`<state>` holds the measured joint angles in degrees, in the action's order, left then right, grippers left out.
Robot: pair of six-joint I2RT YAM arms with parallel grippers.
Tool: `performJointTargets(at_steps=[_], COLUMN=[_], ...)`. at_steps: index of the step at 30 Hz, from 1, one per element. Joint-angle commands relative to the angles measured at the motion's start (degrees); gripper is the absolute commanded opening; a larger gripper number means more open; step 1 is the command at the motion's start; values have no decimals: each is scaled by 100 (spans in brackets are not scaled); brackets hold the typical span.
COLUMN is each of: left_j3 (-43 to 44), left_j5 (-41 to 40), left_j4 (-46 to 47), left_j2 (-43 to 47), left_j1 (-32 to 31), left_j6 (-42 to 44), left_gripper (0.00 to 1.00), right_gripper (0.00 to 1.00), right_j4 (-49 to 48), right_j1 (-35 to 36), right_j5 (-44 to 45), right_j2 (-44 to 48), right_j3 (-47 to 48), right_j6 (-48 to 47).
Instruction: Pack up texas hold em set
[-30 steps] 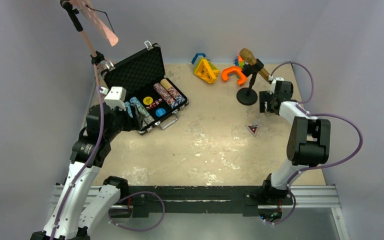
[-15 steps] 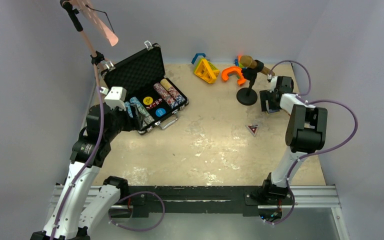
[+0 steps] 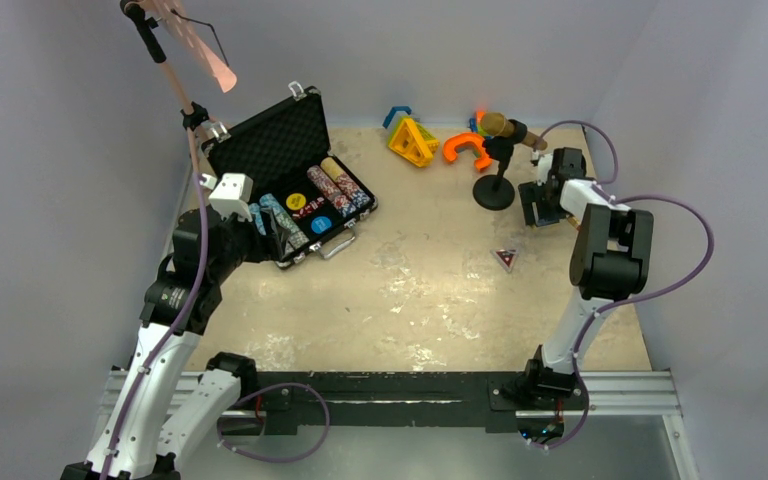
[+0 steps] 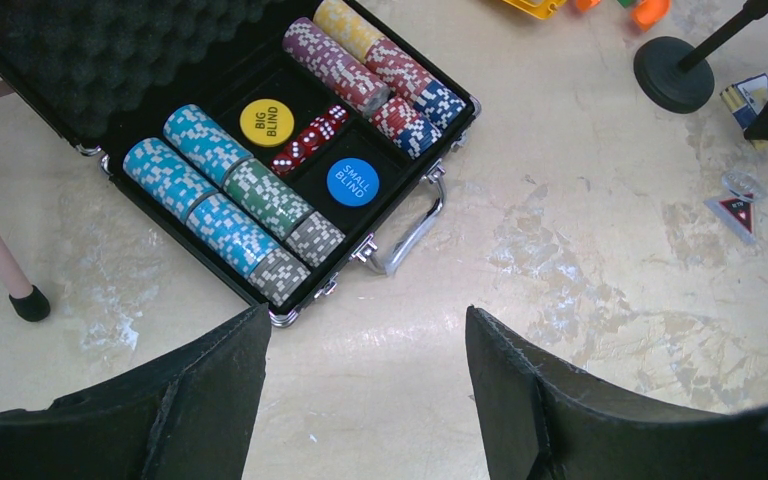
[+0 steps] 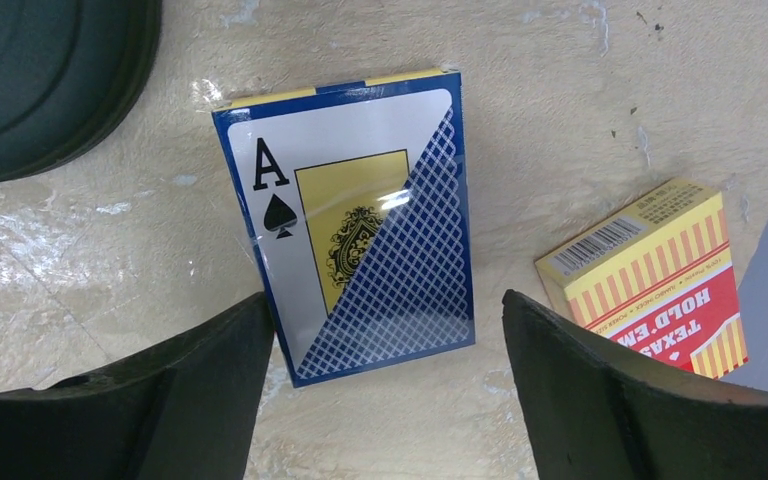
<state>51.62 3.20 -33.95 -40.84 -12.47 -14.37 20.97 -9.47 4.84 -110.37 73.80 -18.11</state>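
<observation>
The black briefcase (image 3: 275,140) lies open at the back left. In its tray are rows of poker chips (image 4: 230,205), a yellow disc (image 4: 266,122), a blue disc (image 4: 352,182) and red dice (image 4: 310,145). My left gripper (image 4: 368,315) hangs open over bare table just in front of the case's near corner. My right gripper (image 5: 385,300) is open and low over a blue card deck (image 5: 360,230) lying flat, its near end between the fingers without contact. A red and yellow card deck (image 5: 650,275) lies just to the right of it.
The microphone stand's round base (image 5: 50,80) sits close to the left of the blue deck, with the brown microphone (image 3: 500,125) above. Plastic toy shapes (image 3: 415,140) lie at the back. A small red triangle (image 3: 505,258) lies mid-right on the table. A pink pole (image 3: 185,95) rises beside the case.
The right arm's elbow has swung toward the back and its gripper has shifted slightly by the stand. The microphone has tilted. The left arm has not moved.
</observation>
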Motion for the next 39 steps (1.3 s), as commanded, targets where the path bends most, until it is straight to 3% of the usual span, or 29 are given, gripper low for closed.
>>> performJointTargets(at_steps=[1, 6, 10, 12, 15, 22, 30, 35, 39], left_j3=[-60, -68, -73, -70, -66, -62, -29, 132, 20], left_j5=[-59, -121, -153, -149, -131, -71, 195, 619, 1563], left_j4=[205, 205, 205, 209, 214, 214, 240, 99, 402], left_j2=[59, 41, 25, 23, 9, 55, -83, -535, -593], left_j1=[-26, -19, -19, -21, -19, -19, -27, -27, -36], left_j6=[-14, 5, 21, 15, 13, -4, -77, -204, -232], left_gripper=[75, 75, 75, 75, 75, 75, 75, 75, 72], right_gripper=[83, 79, 68, 45, 32, 18, 5, 4, 4], right_j4=[264, 614, 777, 860, 853, 670, 548, 701, 752], right_j1=[-1, 2, 3, -1, 25, 225, 657, 1433, 2048], right_j5=[53, 79, 51, -234, -463, -405, -259, -41, -185], right_j2=[-105, -292, -380, -396, -343, 319, 1888, 2701, 3435], right_j3=[300, 558, 674, 677, 582, 0, -1175, -1562, -1747], right_j6=[-246, -275, -312, -326, -220, 407, 1202, 1567, 1665])
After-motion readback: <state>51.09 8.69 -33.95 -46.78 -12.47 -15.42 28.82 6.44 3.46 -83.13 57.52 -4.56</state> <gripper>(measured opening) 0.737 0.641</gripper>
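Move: The blue-and-yellow card deck lies between the right hand's open fingers, its middle about 3 cm ahead, 1 cm left and 1 cm below. From that hand, the yellow-red Texas Hold'em box sits some 12 cm right and 1 cm back, the mic-stand base 9 cm ahead and 13 cm left, and the triangular dealer marker 10 cm back and 10 cm left. From the left hand, the deck is roughly 63 cm right, 21 cm ahead and 24 cm below. The card deck gets pinched by its side edges near its lower end as the right hand stays put and closes, tipping slightly; the hand then carries it about 12 cm left and 9 cm back, low at first, then rising some 6 cm, away from the Hold'em box and towards the dealer marker. Late on, the open, empty left hand dips about 3 cm and drifts right. ##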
